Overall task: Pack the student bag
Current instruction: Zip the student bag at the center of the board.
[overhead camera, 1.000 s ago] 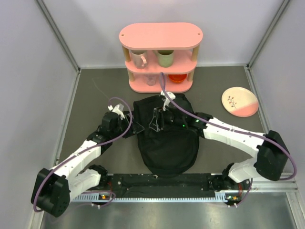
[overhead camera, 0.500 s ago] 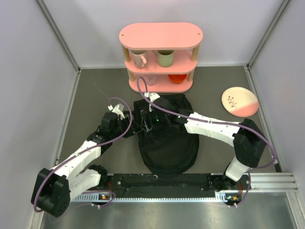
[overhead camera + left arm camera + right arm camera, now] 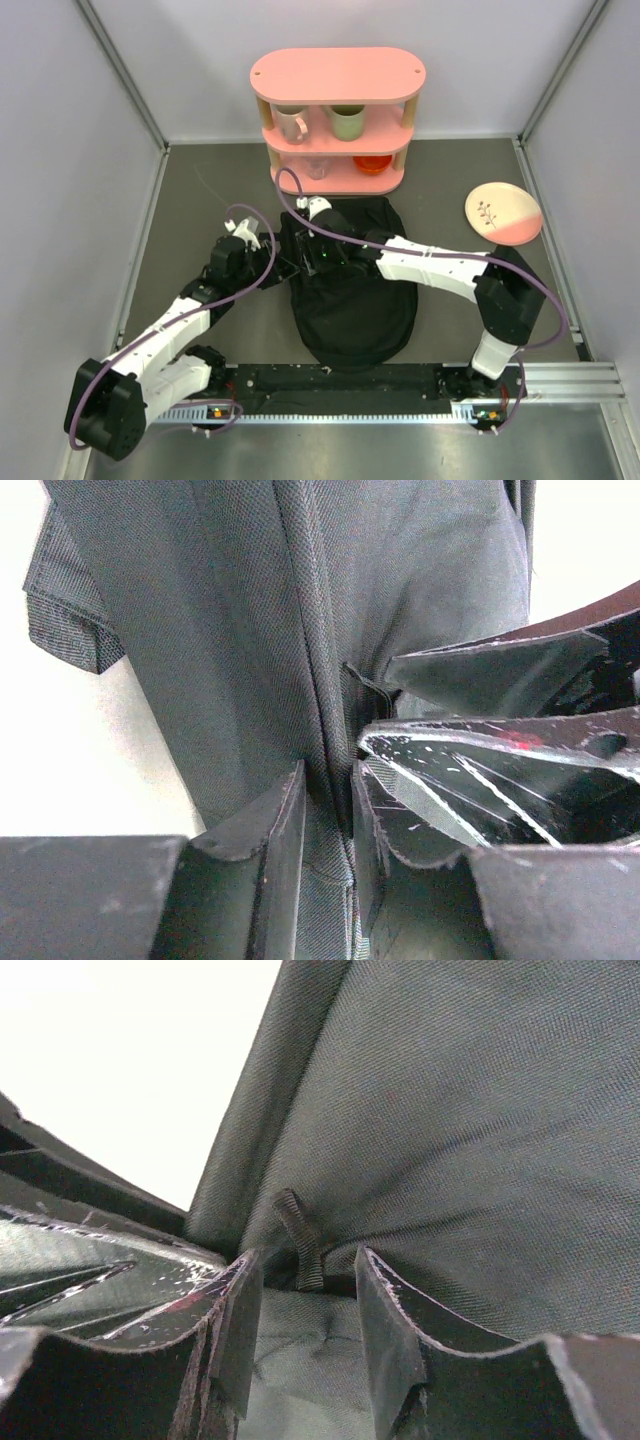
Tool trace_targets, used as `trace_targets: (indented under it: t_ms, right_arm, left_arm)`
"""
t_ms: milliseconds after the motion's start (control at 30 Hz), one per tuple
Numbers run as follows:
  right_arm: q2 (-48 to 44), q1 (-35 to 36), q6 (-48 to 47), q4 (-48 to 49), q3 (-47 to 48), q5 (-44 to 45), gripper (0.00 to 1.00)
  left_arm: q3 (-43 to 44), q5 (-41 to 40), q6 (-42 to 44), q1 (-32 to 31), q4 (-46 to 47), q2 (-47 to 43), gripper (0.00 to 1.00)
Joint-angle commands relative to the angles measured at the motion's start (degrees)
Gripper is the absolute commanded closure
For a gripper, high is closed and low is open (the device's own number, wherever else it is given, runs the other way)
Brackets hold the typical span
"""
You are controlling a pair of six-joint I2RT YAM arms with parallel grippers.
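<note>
The student bag (image 3: 352, 295) is a floppy black backpack lying flat mid-table, its top toward the shelf. My left gripper (image 3: 284, 266) is at its upper left edge. In the left wrist view that left gripper (image 3: 328, 785) is closing on a raised fold of the bag's fabric (image 3: 320, 680), which fills the gap. My right gripper (image 3: 309, 258) reaches across the bag to the same corner. Its jaws (image 3: 308, 1260) stand apart astride a small woven pull tab (image 3: 303, 1240) without touching it. Each gripper's fingers show at the edge of the other's wrist view.
A pink shelf (image 3: 337, 75) stands behind the bag with a pale mug (image 3: 291, 123), a green mug (image 3: 347, 122), a glass (image 3: 316, 167) and an orange bowl (image 3: 373, 163). A pink-and-white plate (image 3: 503, 212) lies at the right. Grey walls close the sides.
My right arm has swung left across the bag, bringing its gripper beside the left one, and its jaws have narrowed. The left jaws have narrowed around the fabric fold.
</note>
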Motion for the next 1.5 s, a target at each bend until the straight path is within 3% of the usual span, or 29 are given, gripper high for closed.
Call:
trace_targets:
  t_ms: [0,233,333,367,533,700,833,1467]
  right_arm:
    - [2.0,0.58,-1.34,0.29,3.22,4.72,0.6]
    - [4.37,0.66,-1.6,0.2,5.59,5.95,0.64]
    - [4.9,0.66,-1.51,0.02,6.39,6.57,0.72]
    - [4.99,0.75,-1.43,-0.06,6.47,6.83,0.81]
    - [4.99,0.75,-1.07,-0.59,6.3,9.3,1.0]
    - [2.45,0.75,0.24,-0.42,4.03,12.97,1.0]
    - [-2.9,0.66,1.03,2.39,-0.11,14.92,1.0]
    - [-14.08,0.75,7.45,5.38,-13.38,23.62,1.0]
  left_arm:
    - [-0.05,2.08,0.3,0.28,3.98,-1.48,0.73]
    - [-0.13,2.34,0.21,0.37,4.06,-1.66,0.75]
    - [-0.13,2.34,0.12,0.37,4.06,-1.57,0.76]
    - [-0.22,2.34,0.12,0.37,4.15,-1.57,0.76]
    - [-0.22,2.34,0.21,0.46,4.06,-1.39,0.8]
    - [-0.22,2.26,0.47,0.55,3.71,-1.3,0.87]
    - [-0.49,2.34,0.91,0.64,3.36,-1.21,1.0]
    - [-0.84,0.32,3.72,3.71,-1.64,-3.5,1.0]
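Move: The zipper pull sits almost under the right hand's open fingers, about 2 cm ahead and 2 cm below, level sideways. The bag's left edge runs some 3 cm to the left of the pull, and the middle of the student bag lies about 9 cm right of the right hand and 3 cm back. The left hand already has that left edge between its fingertips; the pull is roughly 3 cm to its right and 2 cm ahead. The right fingers shut on the zipper pull after easing about 2 cm forward and slightly down, then draw right along the bag's opening for some 5 cm, rising about 3 cm and dipping a little as the hand turns clockwise by 15 degrees. The left hand stays put and closes tighter on the bag's left edge, holding against the pull. ##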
